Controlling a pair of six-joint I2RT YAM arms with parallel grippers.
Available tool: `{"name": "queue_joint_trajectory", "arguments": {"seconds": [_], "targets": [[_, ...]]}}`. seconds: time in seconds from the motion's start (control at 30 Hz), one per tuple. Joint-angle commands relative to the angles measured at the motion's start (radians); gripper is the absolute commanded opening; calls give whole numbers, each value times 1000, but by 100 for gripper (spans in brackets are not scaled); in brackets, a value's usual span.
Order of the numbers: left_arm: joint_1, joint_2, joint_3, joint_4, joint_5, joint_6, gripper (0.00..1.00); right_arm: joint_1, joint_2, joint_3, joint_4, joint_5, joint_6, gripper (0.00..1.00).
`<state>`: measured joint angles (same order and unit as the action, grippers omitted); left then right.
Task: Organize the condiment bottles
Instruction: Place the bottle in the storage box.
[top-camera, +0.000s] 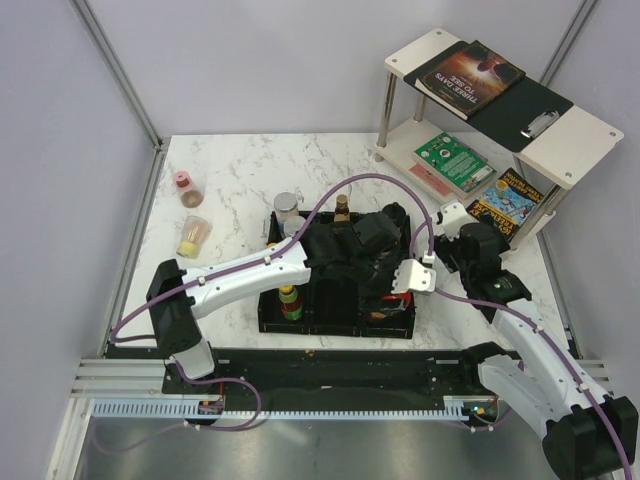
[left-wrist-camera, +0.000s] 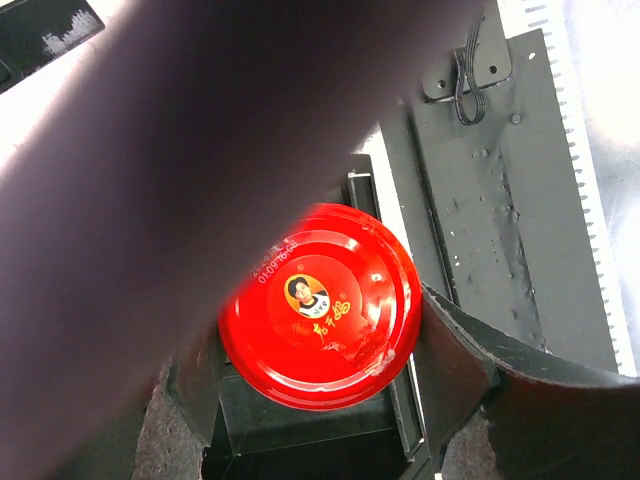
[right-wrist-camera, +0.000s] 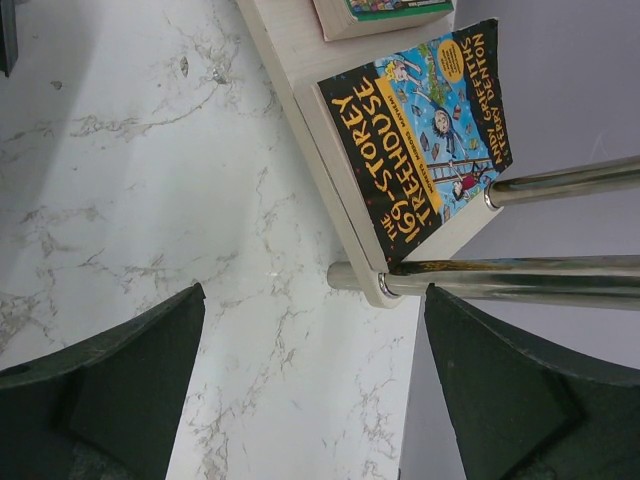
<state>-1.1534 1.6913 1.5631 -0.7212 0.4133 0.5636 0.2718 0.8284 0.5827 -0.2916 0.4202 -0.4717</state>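
Observation:
My left gripper (left-wrist-camera: 315, 350) is shut on a red-capped jar (left-wrist-camera: 318, 305), one finger pressing each side just below the lid. It holds the jar over a compartment at the right end of the black tray (top-camera: 270, 322). In the top view only a sliver of that jar (top-camera: 401, 291) shows under the left gripper (top-camera: 393, 280). A yellow-capped sauce bottle (top-camera: 290, 301) stands in the tray's left part. A silver-lidded jar (top-camera: 287, 205) and a slim dark bottle (top-camera: 342, 208) stand in the tray's back row. My right gripper (right-wrist-camera: 310, 400) hangs open and empty over the marble.
A pink-lidded shaker (top-camera: 183, 183) and a tipped yellow-capped jar (top-camera: 193, 234) sit at the far left. A two-level shelf (top-camera: 500, 100) with books stands at the back right, its steel leg (right-wrist-camera: 520, 280) near the right gripper (top-camera: 452, 217). A purple cable (left-wrist-camera: 150, 200) blurs the left wrist view.

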Motion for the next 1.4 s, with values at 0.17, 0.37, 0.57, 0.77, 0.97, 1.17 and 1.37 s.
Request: {"name": "queue_joint_trajectory", "arguments": {"seconds": [0.17,0.37,0.57,0.77,0.97,1.17,1.37], "targets": [[-14,4,91,86,16,-21,2,-2,-2,5,28,0,5,98],[-17,15,89,85,35,-30,2,-2,-3,5,23,-3,5,98],[-19,33,95,95,50,-37,2,-2,-3,3,22,-6,4,98],[-19,65,83,120,71,-47,2,-2,-5,3,22,-8,4,98],[-19,51,-15,198,41,-42,2,-2,-6,3,16,-17,2,98],[-19,57,-69,250,33,-51,2,-2,-5,3,14,-21,1,98],[-17,51,-149,304,-5,-45,2,-3,-6,2,9,-29,-2,98]]}}
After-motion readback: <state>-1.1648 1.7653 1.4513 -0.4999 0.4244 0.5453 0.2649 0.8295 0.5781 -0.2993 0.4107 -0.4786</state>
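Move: The left hand, reaching across in front, already holds a red-lidded jar over the storage box. The near right compartment lies about 3 cm to its right, level fore and aft, with its middle some 11 cm below. The other red-lidded jar stands about 8 cm ahead, 2 cm right and 9 cm lower; the green-label bottle is roughly 19 cm left, level fore and aft, 8 cm lower. From the right hand, the compartment is about 14 cm back, 14 cm left and 7 cm below. Drifting slowly right at first, then mainly sinking, the left hand lowers the held jar about 4 cm down and nearly 3 cm right, into the storage box's near right corner beside the other red-lidded jar. The fingers keep their pinch around the jar just below the lid, and the wrist hardly turns. ##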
